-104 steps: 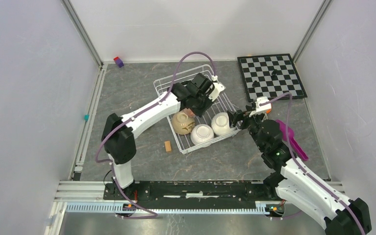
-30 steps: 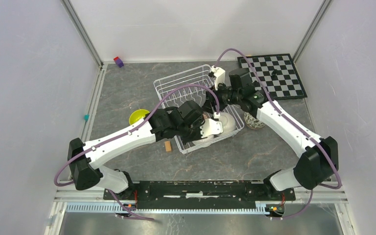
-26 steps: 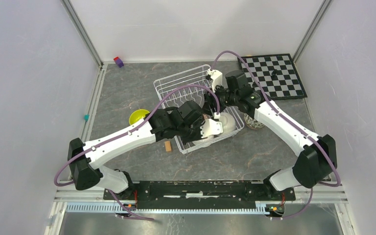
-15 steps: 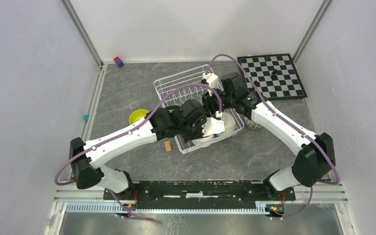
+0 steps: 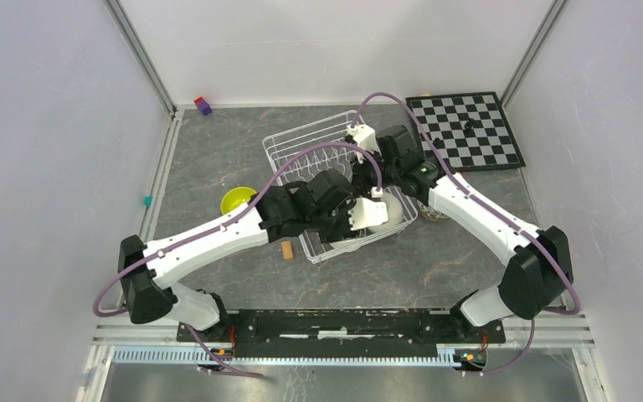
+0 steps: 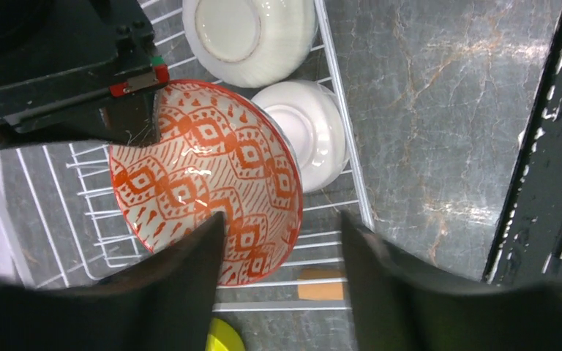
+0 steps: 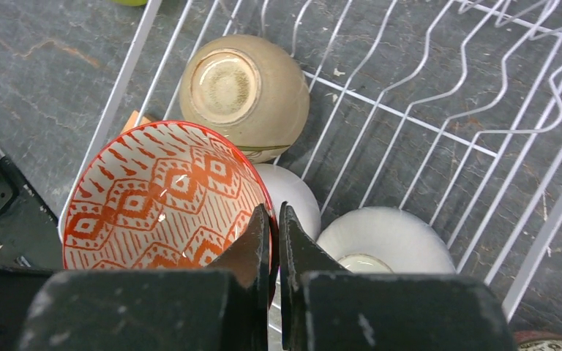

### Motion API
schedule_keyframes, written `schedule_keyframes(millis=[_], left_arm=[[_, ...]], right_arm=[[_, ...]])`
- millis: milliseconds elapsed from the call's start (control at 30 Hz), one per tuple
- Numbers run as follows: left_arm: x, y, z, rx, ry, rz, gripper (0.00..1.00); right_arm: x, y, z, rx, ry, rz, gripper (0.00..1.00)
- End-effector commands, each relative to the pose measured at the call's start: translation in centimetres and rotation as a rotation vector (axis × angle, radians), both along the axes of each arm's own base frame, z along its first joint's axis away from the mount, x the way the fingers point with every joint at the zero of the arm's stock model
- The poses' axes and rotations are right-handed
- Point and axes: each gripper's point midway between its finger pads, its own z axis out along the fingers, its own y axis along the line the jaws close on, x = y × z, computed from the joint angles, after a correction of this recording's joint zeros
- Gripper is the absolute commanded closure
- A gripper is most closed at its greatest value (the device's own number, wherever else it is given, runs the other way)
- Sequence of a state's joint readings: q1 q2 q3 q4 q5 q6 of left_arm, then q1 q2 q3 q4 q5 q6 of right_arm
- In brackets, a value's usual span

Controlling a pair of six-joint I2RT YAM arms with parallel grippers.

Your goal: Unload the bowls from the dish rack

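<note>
A red-patterned bowl (image 6: pixel 205 168) hangs over the white wire dish rack (image 5: pixel 301 142). My right gripper (image 7: pixel 274 208) is shut on its rim (image 7: pixel 263 191). My left gripper (image 6: pixel 279 219) is open, with one finger (image 6: pixel 190 278) over the bowl's lower edge and the other beside it. Below in the rack lie a tan bowl (image 7: pixel 241 91) and two white bowls (image 7: pixel 384 238) (image 7: pixel 293 194), all upside down. A lime-yellow bowl (image 5: pixel 236 199) sits on the table left of the rack. A brown-patterned bowl (image 5: pixel 434 209) sits right of it.
A chessboard (image 5: pixel 465 130) lies at the back right. A small wooden block (image 5: pixel 286 250) rests by the rack's near left corner. A purple and red block (image 5: pixel 203 105) sits at the back wall. Both arms cross over the rack's near half.
The right arm moved left to the bowl that the left gripper held, and its jaws shut on the rim. The left jaws then opened.
</note>
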State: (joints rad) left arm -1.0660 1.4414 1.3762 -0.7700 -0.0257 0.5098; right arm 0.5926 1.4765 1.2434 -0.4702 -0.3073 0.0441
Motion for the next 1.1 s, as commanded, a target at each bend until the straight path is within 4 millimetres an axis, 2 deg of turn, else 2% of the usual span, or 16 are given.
schedule_keyframes(millis=[0,33,100,133,233,400,467,733,967,1067], left_arm=[[0.5,-0.3,2.6,-0.114,-0.077,0.011,0.25],[0.6,-0.3,2.7,-0.134,-0.083,0.024,0.23],[0.6,-0.5,3.2,-0.184,-0.092,0.037,0.08],[0.5,-0.5,3.6,-0.213,-0.095,0.045,0.04],[0.2,-0.7,4.3,-0.294,-0.075,0.081,0.0],[0.7,0.3,5.0,-0.39,-0.084,0.202,0.0],[1.6,1.3,5.4,-0.438,-0.092,0.321,0.0],[1.9,4.5,6.4,-0.566,-0.105,0.52,0.0],[3.0,7.8,5.1,-0.646,-0.063,0.838,0.0],[2.9,8.0,4.0,-0.607,-0.018,0.886,0.0]], right_arm=[[1.7,-0.4,2.9,0.051,-0.106,-0.076,1.0],[1.9,-0.7,2.9,0.043,-0.115,-0.097,1.0],[2.2,-1.3,3.1,0.029,-0.129,-0.137,1.0],[2.4,-1.7,3.2,0.023,-0.137,-0.16,1.0],[2.6,-3.1,3.3,0.01,-0.17,-0.234,1.0],[2.6,-6.4,4.2,0.013,-0.263,-0.394,1.0],[2.5,-7.9,4.6,0.02,-0.293,-0.467,1.0],[2.0,-15.4,5.1,0.0,-0.406,-0.8,1.0],[1.3,-20.8,6.4,0.033,-0.47,-1.053,1.0],[0.8,-23.1,7.2,0.054,-0.503,-1.162,1.0]])
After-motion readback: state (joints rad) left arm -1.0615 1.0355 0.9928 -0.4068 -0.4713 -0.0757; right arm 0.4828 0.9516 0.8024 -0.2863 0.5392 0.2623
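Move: Just right of the left hand and a little ahead, the red-patterned bowl hangs at about its own height, held by the right hand. The brown bowl lies some 8 cm ahead, 5 left and 14 down; the small white bowl 5 ahead, 3 right; the wood block level with the hand, 13 left. From the right hand the speckled bowl is about 21 cm right, 3 ahead, 16 down, with the large white bowl 6 right, 2 back. Carrying the red-patterned bowl by its rim between shut fingers, the right hand swings about 20 cm right across the rack towards the speckled bowl, rising slightly late on and turning some 55 degrees clockwise. The left hand finishes opening, comes free of the bowl, lifts about 4 cm, then veers some 7 cm left, turning counter-clockwise as its fingers tip up to a shallower slant. ##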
